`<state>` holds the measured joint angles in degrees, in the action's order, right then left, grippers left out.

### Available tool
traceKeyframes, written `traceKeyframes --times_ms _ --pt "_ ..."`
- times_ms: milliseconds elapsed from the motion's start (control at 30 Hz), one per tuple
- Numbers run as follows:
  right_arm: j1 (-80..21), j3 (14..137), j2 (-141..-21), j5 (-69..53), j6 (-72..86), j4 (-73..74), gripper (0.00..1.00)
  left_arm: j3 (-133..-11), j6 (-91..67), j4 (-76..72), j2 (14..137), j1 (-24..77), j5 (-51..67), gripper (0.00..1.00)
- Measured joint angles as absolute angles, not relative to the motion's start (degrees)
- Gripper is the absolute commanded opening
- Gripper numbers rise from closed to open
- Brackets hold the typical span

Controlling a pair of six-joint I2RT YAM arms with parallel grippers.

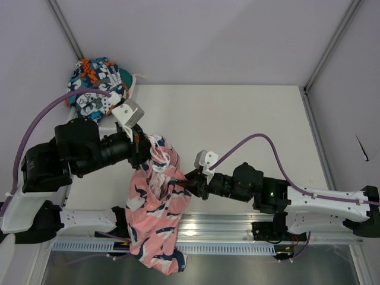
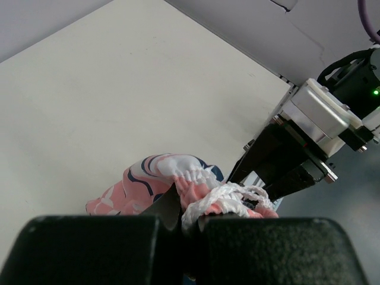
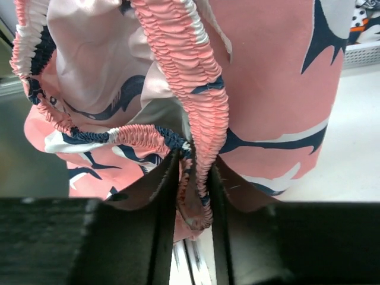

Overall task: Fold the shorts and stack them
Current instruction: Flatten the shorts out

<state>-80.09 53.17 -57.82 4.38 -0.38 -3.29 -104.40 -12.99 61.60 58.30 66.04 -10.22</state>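
The pink shorts [image 1: 155, 205] with navy-and-white shark print hang bunched off the table's front edge, held up at the waistband. My left gripper [image 1: 144, 148] is shut on the waistband and the white drawstring [image 2: 222, 199], seen close up in the left wrist view. My right gripper [image 1: 189, 181] comes in from the right. Its jaws [image 3: 196, 163] are closed on the gathered elastic waistband [image 3: 196, 77]. A second pair of shorts [image 1: 98, 89], in a teal, orange and navy print, lies crumpled at the table's far left corner.
The white table [image 1: 249, 124] stretches behind and to the right of the arms. A metal rail [image 1: 237, 228] runs along the near edge, and the pink fabric drapes over it. Slanted frame posts [image 1: 332, 41] stand at the back corners.
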Motion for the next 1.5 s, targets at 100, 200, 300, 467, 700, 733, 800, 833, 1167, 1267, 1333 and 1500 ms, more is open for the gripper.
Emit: traceKeyframes --times_ms 100,200,300,467,700,733,800,833,1167,1267,1333,1500 --pt "-80.1 53.2 -57.6 5.3 -0.8 -2.5 0.06 -104.5 -13.1 62.3 58.3 66.0 -11.4 0.0" --pt "-80.1 53.7 -55.5 6.9 -0.9 2.5 0.0 -105.7 -13.7 64.8 59.2 66.0 -14.0 0.0" --pt "-80.2 55.9 -51.9 9.7 -0.7 8.5 0.0 -109.3 -15.6 69.2 61.5 66.0 -19.3 0.0" --pt "-80.2 63.9 -47.4 18.7 0.4 17.8 0.0 -118.1 -19.6 74.9 67.5 65.9 -30.6 0.02" --pt "-78.0 75.4 -51.1 29.1 0.5 27.0 0.0 -118.6 -20.5 76.7 73.8 59.7 -34.1 0.0" --pt "-76.8 75.9 -51.7 29.9 0.5 28.2 0.0 -118.6 -20.4 76.9 74.8 58.2 -34.0 0.0" --pt "-73.5 77.3 -52.9 31.0 0.7 31.1 0.0 -118.5 -20.4 77.1 76.9 54.7 -33.4 0.0" --pt "-71.4 78.2 -53.5 30.8 0.8 32.4 0.0 -118.5 -20.4 77.1 77.7 53.4 -32.9 0.0" --pt "-66.8 82.3 -48.6 13.4 1.5 36.6 0.0 -115.9 -18.6 70.2 68.1 51.3 -18.9 0.0" --pt "-67.0 87.2 -47.7 4.5 2.0 37.3 0.0 -116.1 -17.5 67.7 62.4 51.4 -8.8 0.0" --pt "-67.0 91.0 -48.3 -0.9 3.1 38.1 0.0 -116.6 -16.9 66.3 60.2 51.5 -1.9 0.0" --pt "-66.9 96.3 -49.3 -11.0 5.5 41.0 0.0 -116.9 -16.0 63.9 58.1 51.4 9.4 0.0"
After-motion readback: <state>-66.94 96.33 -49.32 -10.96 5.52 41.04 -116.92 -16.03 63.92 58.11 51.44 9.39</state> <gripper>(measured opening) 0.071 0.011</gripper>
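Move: The right gripper's half-open fingers already straddle the free part of the gathered waistband, practically at the hand point. From the left gripper, which still holds the band, that part lies about 4 cm back, 7 cm to the right and 10 cm lower. The body of the shorts hangs below, its middle some 5 cm right of the left hand and 20 cm down. The basket stands roughly 38 cm ahead and 36 cm left of the left hand, 40 cm below. Shut the right gripper on the waistband and draw it away from the left one, about 15 cm to the right and climbing, while the left keeps its pinch. Swing both hands forward some 10 cm, the left dipping, then sweep both back just past their starting line and up, the wrists turning opposite ways by roughly 35 degrees on the way out and returning. ##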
